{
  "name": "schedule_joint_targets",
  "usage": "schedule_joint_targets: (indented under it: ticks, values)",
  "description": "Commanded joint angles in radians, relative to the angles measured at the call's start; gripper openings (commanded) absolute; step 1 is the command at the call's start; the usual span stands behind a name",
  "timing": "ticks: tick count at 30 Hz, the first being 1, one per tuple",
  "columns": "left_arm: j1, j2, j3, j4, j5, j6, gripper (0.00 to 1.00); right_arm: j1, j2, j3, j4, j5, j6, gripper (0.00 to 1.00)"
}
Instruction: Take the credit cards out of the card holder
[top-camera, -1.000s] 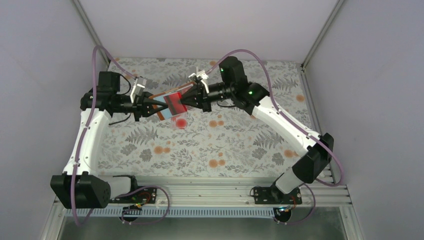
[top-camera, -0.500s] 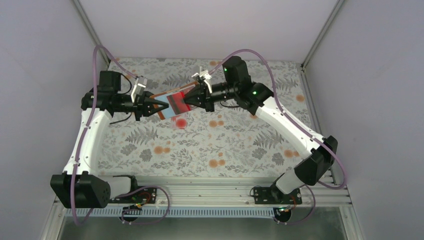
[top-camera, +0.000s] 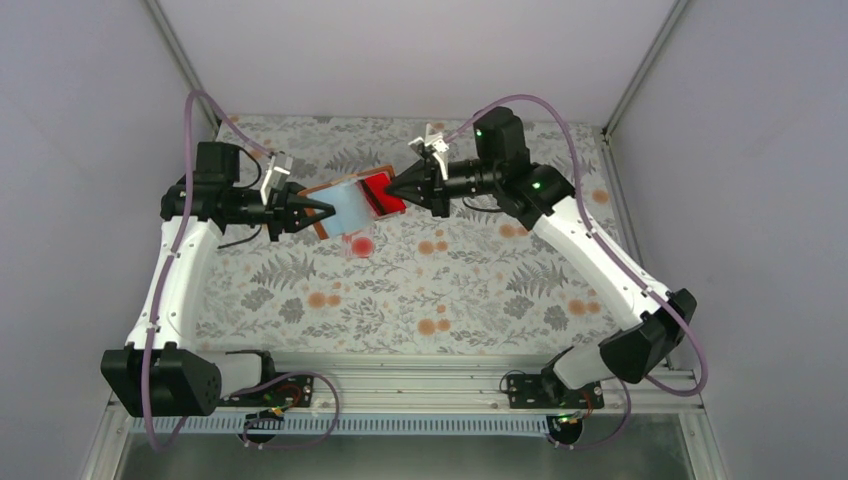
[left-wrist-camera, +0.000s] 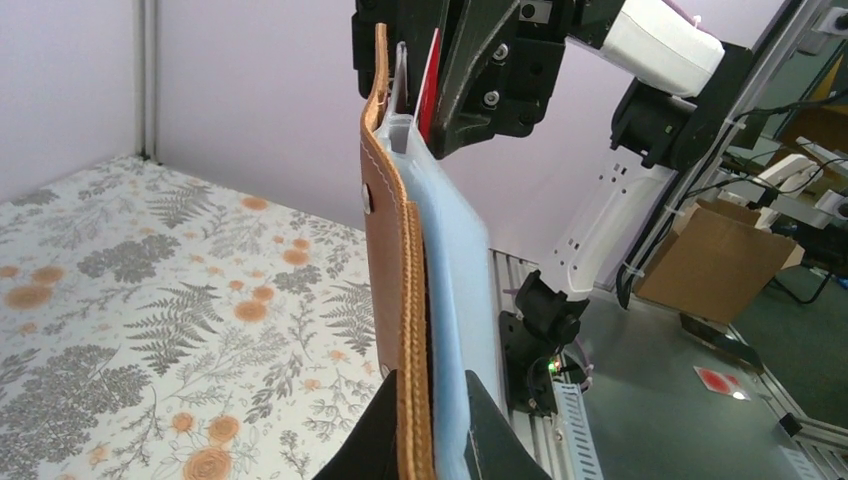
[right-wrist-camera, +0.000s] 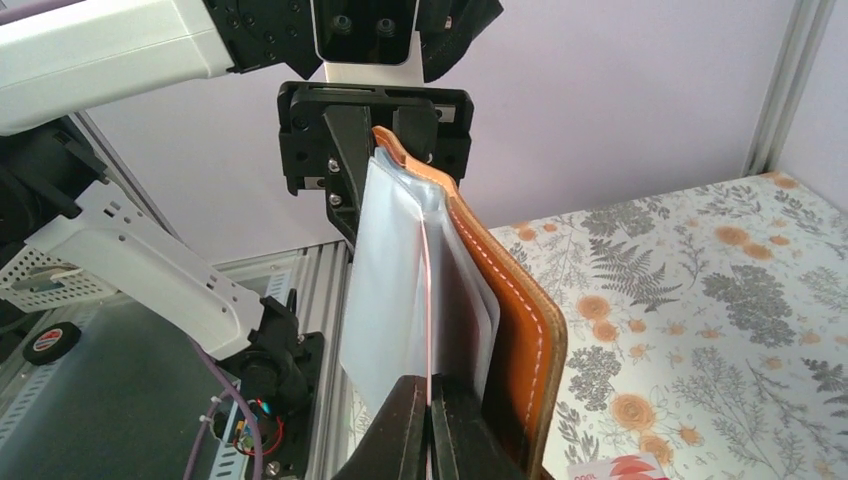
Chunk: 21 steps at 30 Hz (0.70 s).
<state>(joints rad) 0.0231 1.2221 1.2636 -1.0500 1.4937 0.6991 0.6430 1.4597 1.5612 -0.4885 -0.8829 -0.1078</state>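
The brown leather card holder (top-camera: 322, 205) hangs upright above the table, its pale blue sleeves (top-camera: 345, 205) fanned open. My left gripper (top-camera: 316, 212) is shut on its leather spine (left-wrist-camera: 385, 210) and sleeves (left-wrist-camera: 452, 260), with the fingertips (left-wrist-camera: 372, 430) pressed on both sides. My right gripper (top-camera: 397, 192) is shut on the solid red credit card (top-camera: 380, 192). That card shows edge-on (right-wrist-camera: 427, 300) in the right wrist view, its far end between the sleeves (right-wrist-camera: 390, 270). The pale credit card with red blotches (top-camera: 358, 243) lies flat on the floral cloth below, also visible as a corner (right-wrist-camera: 612, 468).
The floral cloth (top-camera: 450, 290) covers the table. An aluminium rail (top-camera: 420, 375) carrying both arm bases runs along the near edge. Frame posts (top-camera: 640, 70) stand at the back corners. A cardboard box (left-wrist-camera: 715, 265) sits off the table.
My right gripper has pulled away to the right, drawing the red card out from the sleeves. The left gripper and card holder have stayed in place.
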Motion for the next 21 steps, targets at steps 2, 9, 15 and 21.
schedule_joint_targets:
  ticks: [2,9,15,21]
  values:
    - [0.000,-0.009,0.002,0.027,0.011,-0.014,0.02,-0.040,-0.047,-0.006,-0.033,0.029,-0.040,0.04]
    - [0.006,-0.005,-0.064,0.265,-0.242,-0.300,0.02,-0.130,-0.085,-0.001,-0.127,0.177,-0.010,0.04]
    - [0.026,-0.003,-0.070,0.311,-0.314,-0.362,0.02,-0.147,-0.025,0.012,-0.195,0.494,0.216,0.04]
    - [0.038,-0.009,-0.078,0.320,-0.320,-0.372,0.02,-0.152,0.054,-0.080,-0.200,0.660,0.380,0.04]
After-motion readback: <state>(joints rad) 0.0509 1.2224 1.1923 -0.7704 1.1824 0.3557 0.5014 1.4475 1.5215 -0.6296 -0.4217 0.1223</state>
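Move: The right hand already pinches the red card, its middle about 2 cm to the left of the fingers and 1 cm back, at the mouth of the holder's clear sleeve. The open card holder's middle is roughly 7 cm left and 2 cm back; the cards already on the table are some 13 cm ahead, 9 cm left and 37 cm below. From the left hand, which grips the holder's left end, the red card is some 9 cm right, 2 cm ahead and slightly higher. Rightward and forward, then increasingly forward and down, the right hand draws the pinched red card away from the holder, travelling about 10 cm forward, 8 cm right and 6 cm down while swinging clockwise nearly 40 degrees so the fingers turn outward and dip. The left hand keeps its grip on the holder, carrying it forward and down and turning it a little counter-clockwise. ##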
